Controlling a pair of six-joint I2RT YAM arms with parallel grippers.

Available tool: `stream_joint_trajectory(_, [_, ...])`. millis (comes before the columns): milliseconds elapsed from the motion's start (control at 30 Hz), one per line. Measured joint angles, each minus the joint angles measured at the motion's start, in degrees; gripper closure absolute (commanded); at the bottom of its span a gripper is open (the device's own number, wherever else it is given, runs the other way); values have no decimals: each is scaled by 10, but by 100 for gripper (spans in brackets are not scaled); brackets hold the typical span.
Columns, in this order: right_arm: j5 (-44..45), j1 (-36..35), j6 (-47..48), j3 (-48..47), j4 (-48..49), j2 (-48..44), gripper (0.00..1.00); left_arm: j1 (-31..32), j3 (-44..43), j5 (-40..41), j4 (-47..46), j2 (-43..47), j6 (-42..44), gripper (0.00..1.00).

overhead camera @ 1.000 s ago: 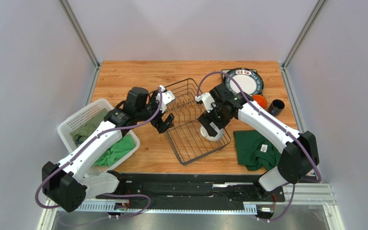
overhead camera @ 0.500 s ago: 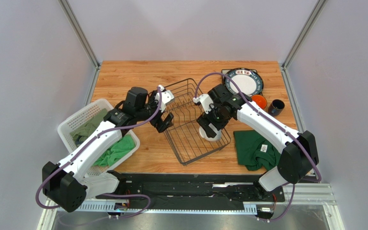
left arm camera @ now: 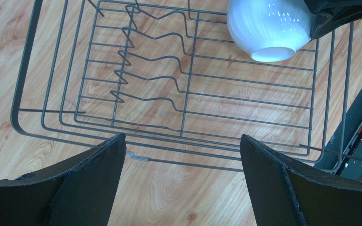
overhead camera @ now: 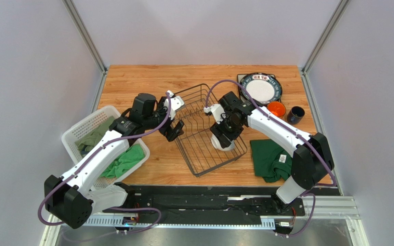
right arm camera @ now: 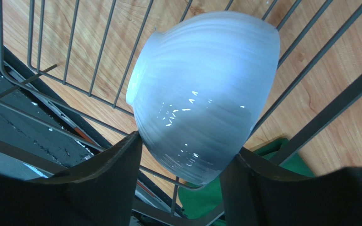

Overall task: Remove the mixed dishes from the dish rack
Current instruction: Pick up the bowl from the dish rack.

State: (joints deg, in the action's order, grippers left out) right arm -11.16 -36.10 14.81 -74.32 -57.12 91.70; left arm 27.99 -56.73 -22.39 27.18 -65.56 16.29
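The black wire dish rack [overhead camera: 200, 165] lies askew mid-table, empty but for a white ribbed bowl [overhead camera: 224, 145] tipped on its side in the near right corner. In the right wrist view, my right gripper [right arm camera: 187, 147] has both fingers pressed against the sides of the bowl [right arm camera: 206, 89]. My left gripper [overhead camera: 176, 122] hangs wide open at the rack's left side. Between its fingers, the left wrist view shows only the rack's low wall [left arm camera: 187, 162] and bare wood. The bowl [left arm camera: 269, 26] sits far across the rack in that view.
Stacked plates [overhead camera: 260, 88] rest at the back right, with an orange mug [overhead camera: 276, 108] and a dark blue mug [overhead camera: 296, 114] beside them. A green cloth [overhead camera: 271, 156] lies just right of the rack. A white basket [overhead camera: 88, 128] holding green cloths stands at the left.
My right gripper has narrowed from wide open onto the bowl and shifted slightly left. The left gripper has hardly moved, still open.
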Motion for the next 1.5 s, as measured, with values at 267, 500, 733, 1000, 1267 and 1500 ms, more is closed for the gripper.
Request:
stream_joint_trajectory(267, [-11,-3,3,-1,-1,0,59,0,0,-1,0,0,-1,2])
stream_joint_trajectory(500, [-25,-4,5,-3,-1,2,66,-1,0,-2,0,0,-1,2])
stream_joint_trajectory(733, [-35,-5,7,-7,0,12,78,-1,0,-2,0,0,-1,2])
stream_joint_trajectory(1000, [-45,-10,11,-17,-2,20,100,-1,0,-2,0,0,-1,2])
stream_joint_trajectory(1267, [-42,-28,13,-31,-21,34,100,-4,0,-2,0,0,-1,2])
stream_joint_trajectory(1500, [-29,-55,16,-68,-38,40,100,-19,3,0,-3,15,-4,2])
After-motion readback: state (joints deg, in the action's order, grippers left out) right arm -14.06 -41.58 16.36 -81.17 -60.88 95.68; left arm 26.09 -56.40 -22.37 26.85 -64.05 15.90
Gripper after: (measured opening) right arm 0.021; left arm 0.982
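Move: The bowl lies on its side in the rack, foot to the left, and already sits at the right hand's half-closed fingers, its middle about 2 cm ahead, 1 cm left and 3 cm below. The rack's middle is some 8 cm left and 4 cm ahead; the orange mug stands about 23 cm right and 12 cm ahead, and the green cloth 24 cm right and 9 cm back. From the left hand the bowl is roughly 18 cm right, 2 cm back and 12 cm below. The right hand shuts its fingers fully while it creeps about 2 cm left at an almost constant height, coming to pinch the thin rim on the bowl's near side. Once they are shut it goes on left by another 2 cm, slightly back, and at the very end starts up by about 1 cm, the wrist having turned some 8 degrees counter-clockwise. ##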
